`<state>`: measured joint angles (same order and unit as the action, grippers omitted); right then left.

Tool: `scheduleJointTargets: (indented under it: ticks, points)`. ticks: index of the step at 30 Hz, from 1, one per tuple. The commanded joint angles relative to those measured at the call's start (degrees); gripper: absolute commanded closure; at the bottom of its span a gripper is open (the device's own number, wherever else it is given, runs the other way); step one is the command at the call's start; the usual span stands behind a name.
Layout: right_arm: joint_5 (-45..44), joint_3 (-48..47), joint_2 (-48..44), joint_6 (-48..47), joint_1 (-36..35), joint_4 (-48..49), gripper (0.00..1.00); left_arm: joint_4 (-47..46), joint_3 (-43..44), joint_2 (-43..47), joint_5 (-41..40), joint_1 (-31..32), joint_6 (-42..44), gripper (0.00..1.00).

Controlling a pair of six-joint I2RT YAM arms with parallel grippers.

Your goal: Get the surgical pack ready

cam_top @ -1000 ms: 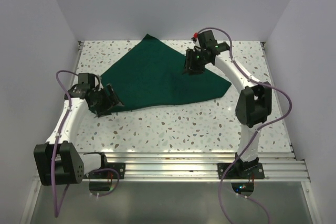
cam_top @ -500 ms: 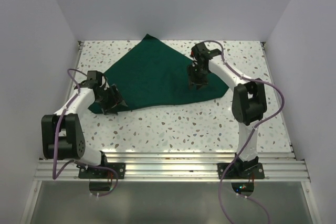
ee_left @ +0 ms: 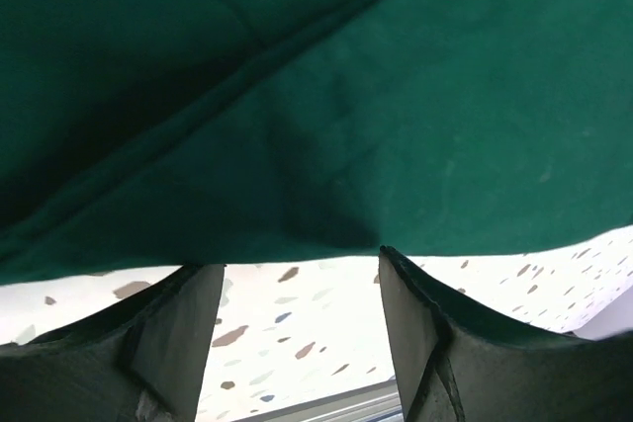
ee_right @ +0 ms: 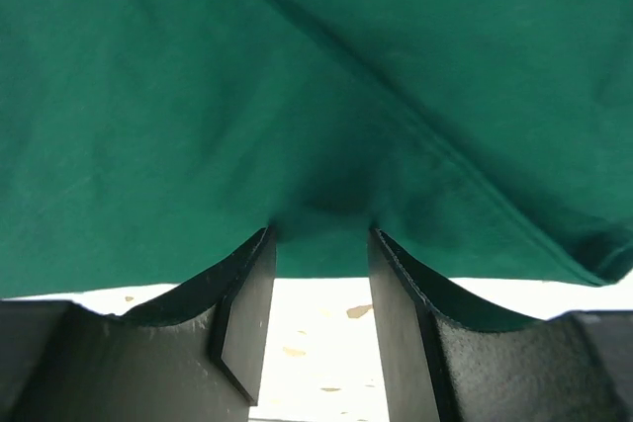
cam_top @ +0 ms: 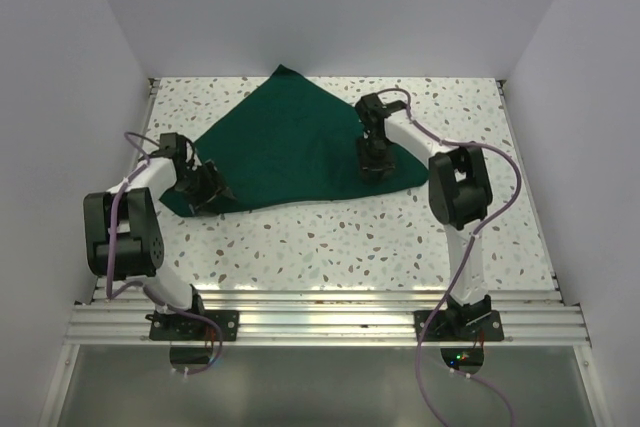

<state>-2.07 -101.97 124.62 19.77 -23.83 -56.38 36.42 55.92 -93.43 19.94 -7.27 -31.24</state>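
Note:
The surgical pack shows only as a dark green cloth drape (cam_top: 300, 147), lying flat and folded into a rough triangle on the speckled table (cam_top: 350, 237). My left gripper (cam_top: 205, 190) sits low at the drape's near-left corner. In the left wrist view it (ee_left: 302, 264) is open, its tips at the cloth's edge (ee_left: 346, 96) and bare table between the fingers. My right gripper (cam_top: 372, 162) rests on the drape's near-right edge. In the right wrist view it (ee_right: 321, 234) is open too, and the cloth's hem (ee_right: 326, 126) reaches in between its fingertips.
An aluminium rail (cam_top: 330, 312) runs along the near edge, where both arm bases are bolted. White walls close in the table on the left, right and back. The left arm's elbow (cam_top: 120, 232) and the right arm's elbow (cam_top: 458, 187) stand tall near the sides.
Both arms have folded back and come down onto the cloth. The right gripper slid from the drape's middle toward its near edge. The left jaws have narrowed a little at the corner.

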Motion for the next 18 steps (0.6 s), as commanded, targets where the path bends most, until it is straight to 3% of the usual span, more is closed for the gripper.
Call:
scheduleJointTargets:
  ticks: [1,13,18]
  points:
    - [-3.6,0.3,0.1,0.6,1.7,-0.5,0.54,-1.9,0.4,-2.1,1.1,-2.1,2.8,0.32]
    - [-6.3,8.5,-2.2,0.1,9.9,0.9,0.53,-2.2,0.2,-6.9,0.5,-8.7,7.5,0.32]
    - [-4.9,7.3,-4.5,-1.6,10.6,0.3,0.53,-0.2,2.2,-5.5,1.7,-9.9,9.4,0.32]
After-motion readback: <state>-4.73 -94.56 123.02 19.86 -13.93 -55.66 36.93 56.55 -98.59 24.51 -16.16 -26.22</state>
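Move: The drape's right corner lies about 12 cm to the right of the right hand and 3 cm back, roughly 2 cm lower. Its front edge is some 4 cm behind that hand. The drape's left corner is about 11 cm to the left of the left hand, nearly level fore and aft and 2 cm below. From the left hand, the drape's far peak is some 33 cm ahead and 16 cm to the right. Outward in opposite directions, the hands spread along the drape's front edge while each sinks about 2 cm. The right hand sweeps some 9 cm right towards the right corner, turning about 10 degrees clockwise, its half-open fingertips pressing on and dragging the cloth. The left hand goes about 4 cm left towards the left corner, fingers staying apart, fingertips at the cloth. ##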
